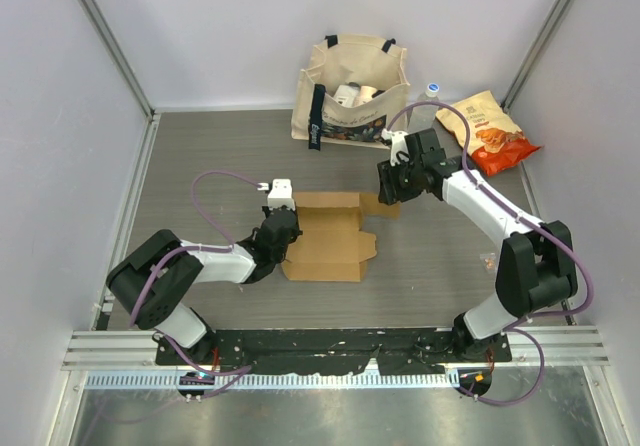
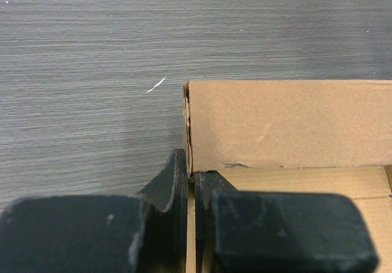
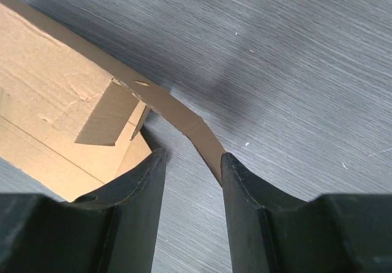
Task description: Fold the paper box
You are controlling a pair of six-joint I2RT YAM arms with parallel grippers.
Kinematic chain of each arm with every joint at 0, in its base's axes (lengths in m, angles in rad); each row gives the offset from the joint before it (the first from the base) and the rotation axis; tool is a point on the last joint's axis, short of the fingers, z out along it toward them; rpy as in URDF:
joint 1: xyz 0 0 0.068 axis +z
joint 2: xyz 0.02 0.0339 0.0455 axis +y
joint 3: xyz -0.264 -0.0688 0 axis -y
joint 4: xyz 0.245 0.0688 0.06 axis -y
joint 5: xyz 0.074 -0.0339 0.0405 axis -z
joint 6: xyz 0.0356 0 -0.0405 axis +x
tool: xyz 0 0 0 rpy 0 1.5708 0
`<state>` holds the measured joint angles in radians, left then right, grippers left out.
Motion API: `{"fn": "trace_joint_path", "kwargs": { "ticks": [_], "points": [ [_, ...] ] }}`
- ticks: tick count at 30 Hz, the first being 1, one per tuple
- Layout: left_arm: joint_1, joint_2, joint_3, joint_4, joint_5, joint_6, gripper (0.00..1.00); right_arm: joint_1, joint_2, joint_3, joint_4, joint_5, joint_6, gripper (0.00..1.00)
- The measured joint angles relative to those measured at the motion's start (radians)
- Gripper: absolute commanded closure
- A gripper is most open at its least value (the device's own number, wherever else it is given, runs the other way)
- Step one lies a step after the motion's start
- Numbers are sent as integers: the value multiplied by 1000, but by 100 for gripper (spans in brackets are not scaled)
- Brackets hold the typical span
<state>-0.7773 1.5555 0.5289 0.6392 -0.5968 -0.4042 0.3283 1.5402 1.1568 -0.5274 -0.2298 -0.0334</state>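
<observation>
The paper box is plain brown cardboard lying half-formed in the middle of the table. My left gripper is at its left side. In the left wrist view this gripper is shut on the thin left wall of the paper box, at the corner where an upright wall meets it. My right gripper is at the box's far right corner. It stands open, and a curved cardboard flap of the box leans against the inner side of its right finger.
A beige printed tote bag with items inside stands at the back. A bottle and an orange snack packet lie at the back right. A small scrap lies near the right arm's base. Grey walls enclose the table.
</observation>
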Motion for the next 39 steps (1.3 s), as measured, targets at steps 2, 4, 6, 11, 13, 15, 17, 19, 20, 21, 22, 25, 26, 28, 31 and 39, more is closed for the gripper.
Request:
{"fn": "trace_joint_path", "kwargs": {
  "ticks": [2, 4, 6, 11, 13, 15, 17, 19, 20, 21, 22, 25, 26, 28, 31, 39],
  "points": [
    [0, 0, 0, 1, 0, 2, 100, 0, 5, 1, -2, 3, -14, 58],
    [0, 0, 0, 2, 0, 7, 100, 0, 18, 1, -5, 3, -19, 62],
    [0, 0, 0, 5, 0, 12, 100, 0, 31, 1, -6, 5, -19, 69],
    [0, -1, 0, 7, 4, 18, 100, 14, 38, 9, -31, 31, 5, 92],
    [-1, -1, 0, 8, 9, 19, 100, 41, 40, 27, -57, 74, 32, 99],
    [-1, -1, 0, 7, 10, 19, 100, 72, 43, 45, -82, 110, 66, 99],
    [2, -2, 0, 7, 11, 18, 100, 98, 43, 60, -102, 135, 121, 98],
    [3, -3, 0, 7, 13, 18, 100, 116, 43, 63, -104, 140, 178, 99],
    [3, -3, 0, 7, 14, 19, 100, 123, 43, 62, -107, 138, 209, 99],
    [3, -4, 0, 6, 14, 19, 100, 127, 43, 61, -108, 135, 245, 99],
    [3, -4, 0, 6, 14, 19, 100, 129, 43, 59, -108, 131, 278, 99],
    [3, -5, 0, 6, 16, 19, 100, 131, 42, 34, -85, 111, 381, 98],
    [3, -5, 0, 6, 16, 19, 100, 133, 40, 20, -73, 105, 408, 99],
    [3, -5, 0, 3, 18, 19, 100, 135, 23, -52, -5, 89, 481, 98],
    [4, -5, 0, 7, 19, 19, 100, 151, -21, -157, 98, 70, 568, 99],
    [8, -5, -2, 6, 18, 19, 100, 256, -44, -229, 251, 139, 608, 96]
  ]
}}
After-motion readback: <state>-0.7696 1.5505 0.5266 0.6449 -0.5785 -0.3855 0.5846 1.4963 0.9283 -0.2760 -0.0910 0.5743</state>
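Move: At the box's far right corner, the loose side flap sticks out to the right, its middle about 2 cm left of the right hand, level fore-and-aft and some 3 cm lower, its tip between the open fingers. The folded rim strip is centred about 13 cm left and 4 cm lower; the near right tab is roughly 5 cm left, 9 cm back and 8 cm lower. From the left hand, the flap is some 17 cm right and 1 cm ahead. Sinking a little over the flap's outer end, the right hand shuts its fingers on it, then carries it about 8 cm left and 5 cm back, dropping a further couple of centimetres, round to the right end of the rim strip. The wrist turns some 15 degrees clockwise on the way; the left hand stays put, still pinching the left corner. ##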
